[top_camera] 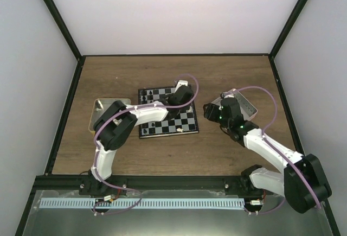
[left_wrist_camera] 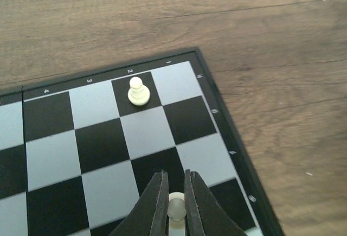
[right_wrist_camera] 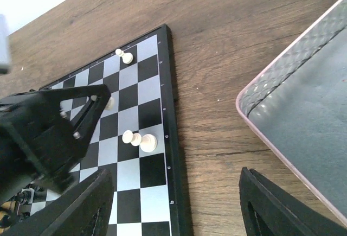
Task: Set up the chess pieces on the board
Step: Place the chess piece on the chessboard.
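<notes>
The board [top_camera: 162, 127], with black and silvery checks, lies in the middle of the table. My left gripper [left_wrist_camera: 175, 192] is over its right side, shut on a cream pawn [left_wrist_camera: 176, 208]. Another cream pawn [left_wrist_camera: 138, 91] stands on a black square near the board's far corner. My right gripper [right_wrist_camera: 176, 206] hangs open over the board's right edge [right_wrist_camera: 172, 138], with nothing between its fingers. Just ahead of it a cream piece [right_wrist_camera: 140, 140] rests on the board; whether it stands or lies I cannot tell. A few black pieces [top_camera: 154, 123] are on the board's near left part.
A pink-rimmed tray [top_camera: 248, 104] sits right of the board, close to my right gripper. A tan tray [top_camera: 104, 110] sits left of the board, partly under the left arm. Dark frame rails and white walls bound the wooden table [top_camera: 162, 73].
</notes>
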Motion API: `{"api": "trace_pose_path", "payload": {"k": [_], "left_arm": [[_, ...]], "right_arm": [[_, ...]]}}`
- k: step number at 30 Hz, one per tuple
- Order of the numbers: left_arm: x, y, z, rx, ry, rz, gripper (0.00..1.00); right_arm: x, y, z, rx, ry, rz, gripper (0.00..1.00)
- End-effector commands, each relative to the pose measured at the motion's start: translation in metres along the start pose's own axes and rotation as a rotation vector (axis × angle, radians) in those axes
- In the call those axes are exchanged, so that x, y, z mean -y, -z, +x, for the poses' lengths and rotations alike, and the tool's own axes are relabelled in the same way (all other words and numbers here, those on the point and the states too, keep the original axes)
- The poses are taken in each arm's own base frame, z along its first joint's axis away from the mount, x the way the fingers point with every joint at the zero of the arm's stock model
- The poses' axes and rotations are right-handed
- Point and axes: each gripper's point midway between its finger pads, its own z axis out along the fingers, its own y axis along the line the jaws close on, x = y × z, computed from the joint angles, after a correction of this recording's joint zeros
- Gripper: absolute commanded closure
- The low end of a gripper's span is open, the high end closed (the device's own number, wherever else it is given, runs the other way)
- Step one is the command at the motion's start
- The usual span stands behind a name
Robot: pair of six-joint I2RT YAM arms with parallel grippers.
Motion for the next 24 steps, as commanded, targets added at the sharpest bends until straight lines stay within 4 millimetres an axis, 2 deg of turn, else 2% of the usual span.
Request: {"api": "trace_pose_path", "payload": {"k": [1,6,14,24], "left_arm": [[-0.014,-0.019,-0.006,0.005,-0.105,-0.130,0.93],[-0.018,-0.039,-0.006,-0.001,-0.117,-0.171,0.93],[-0.022,-0.060,0.002,-0.046,-0.048,-0.108,0.92],[-0.026,-0.076,0.010,-0.087,-0.010,-0.073,0.91]], "right_arm": [[0.012,0.007,-0.002,0.023,-0.021,0.030,0.35],[0.014,0.006,0.003,0.014,-0.019,0.027,0.35],[0.014,0.006,0.003,0.014,-0.010,0.024,0.35],[0.015,0.004,0.005,0.009,-0.009,0.026,0.35]]}}
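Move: The white piece held in the left fingers is bound for the empty light square just short of the far-edge pawn. This square lies about 7 cm ahead, 1 cm left and 7 cm below the left hand. The pawn stands roughly 10 cm ahead and 1 cm left; a taller white piece on the near-right squares is about level and 2 cm right, both some 6 cm lower. From the right hand the square is about 15 cm ahead, 10 cm left and 12 cm down. The white piece, still pinched in the nearly shut left fingers, is carried forward over the board by about 5.5 cm while sinking some 4 cm, towards the light square right behind the far-edge pawn. Most of the descent comes early; the path then runs flatter and eases slightly left, the hand keeping nearly the same tilt and its grip unchanged. ##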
